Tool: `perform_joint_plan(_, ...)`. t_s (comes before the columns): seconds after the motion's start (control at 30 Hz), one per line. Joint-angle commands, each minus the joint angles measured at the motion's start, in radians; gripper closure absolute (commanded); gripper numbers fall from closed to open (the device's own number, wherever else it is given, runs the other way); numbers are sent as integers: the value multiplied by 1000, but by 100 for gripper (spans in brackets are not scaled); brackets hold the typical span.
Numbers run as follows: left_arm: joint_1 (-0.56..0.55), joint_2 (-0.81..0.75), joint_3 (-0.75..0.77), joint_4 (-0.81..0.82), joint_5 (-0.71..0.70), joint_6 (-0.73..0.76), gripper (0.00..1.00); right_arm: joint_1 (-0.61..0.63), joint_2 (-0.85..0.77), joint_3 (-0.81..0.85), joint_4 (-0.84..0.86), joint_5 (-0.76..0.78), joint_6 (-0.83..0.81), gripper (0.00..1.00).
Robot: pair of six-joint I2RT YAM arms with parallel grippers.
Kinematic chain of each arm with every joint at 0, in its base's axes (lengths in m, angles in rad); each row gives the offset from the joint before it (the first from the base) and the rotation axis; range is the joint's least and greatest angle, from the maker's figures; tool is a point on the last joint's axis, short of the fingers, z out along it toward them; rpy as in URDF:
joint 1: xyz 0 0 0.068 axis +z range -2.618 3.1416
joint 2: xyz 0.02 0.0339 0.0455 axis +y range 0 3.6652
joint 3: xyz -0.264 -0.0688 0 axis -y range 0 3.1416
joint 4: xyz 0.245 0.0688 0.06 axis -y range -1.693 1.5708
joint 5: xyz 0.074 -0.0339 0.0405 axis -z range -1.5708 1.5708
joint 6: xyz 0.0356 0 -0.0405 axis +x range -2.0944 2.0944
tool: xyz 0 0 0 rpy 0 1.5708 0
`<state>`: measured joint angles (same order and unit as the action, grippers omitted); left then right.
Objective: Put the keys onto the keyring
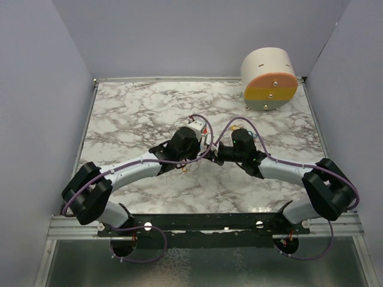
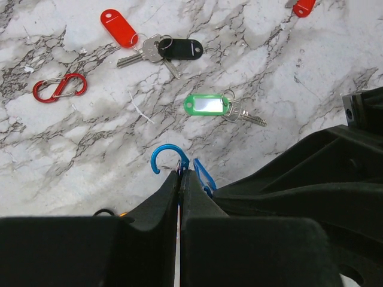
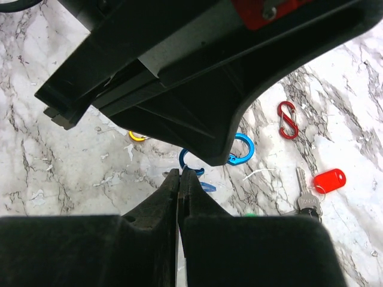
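Note:
The keyring is a blue S-shaped clip, and it hangs at the tips of my left gripper point(image 2: 180, 173), which is shut on it. My right gripper point(image 3: 180, 172) comes in from the other side. It is shut too, holding a key with a blue tag. The other keys lie apart on the marble. One has a green tag point(image 2: 206, 104). A bunch point(image 2: 149, 51) carries a red tag and a black tag. Another red tag point(image 2: 304, 7) lies farther off. In the top view both wrists meet mid-table and hide all of this.
A red S-shaped clip point(image 2: 60, 87) lies left of the keys. A yellow bit point(image 3: 137, 136) shows past the left arm. A round cream box with an orange and yellow face point(image 1: 269, 79) stands at the back right of the marble table point(image 1: 137, 113), between grey walls.

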<state>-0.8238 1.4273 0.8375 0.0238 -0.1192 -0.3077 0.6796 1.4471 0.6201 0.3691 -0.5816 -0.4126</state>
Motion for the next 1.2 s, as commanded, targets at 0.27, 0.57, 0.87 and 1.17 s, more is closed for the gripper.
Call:
perform_joint_plan(0.27,8,41,69,116,-149,-172,100,16,24,11,49,13,47,99)
perform_joint_plan(0.57,14,40,74,130,-164,-221,100,16,32,14,56,79,75,99)
perform_joint_plan(0.87,23,21,49,140,-172,-246,85,15,12,9,55,87,81,99)
perform_joint_plan(1.17,79,-57,15,111,-220,-260,25,15,-23,6,30,129,90,99)
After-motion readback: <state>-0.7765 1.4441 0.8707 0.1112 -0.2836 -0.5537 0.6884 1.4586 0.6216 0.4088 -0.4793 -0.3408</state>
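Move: The left gripper, shut on the blue carabiner, has the right fingertips about 1 cm back, 1 cm to its right and 1 cm lower. From the left hand, the green tag lies on the table roughly 4 cm ahead and 5 cm right, the black tag 10 ahead and 6 right, the red tag some 14 ahead and 2 right, all about 8 cm below. From the right hand, the carabiner is about 2 cm ahead and 1 left. Ease the left gripper forward about 2.5 cm, still shut on the blue carabiner, turning counter-clockwise, while the shut right gripper follows 2 cm forward, turning slightly clockwise. Then open the left fingers wide, let go, and draw them on forward and up about 2 cm each; keep the right closed as it settles back half a centimetre. ##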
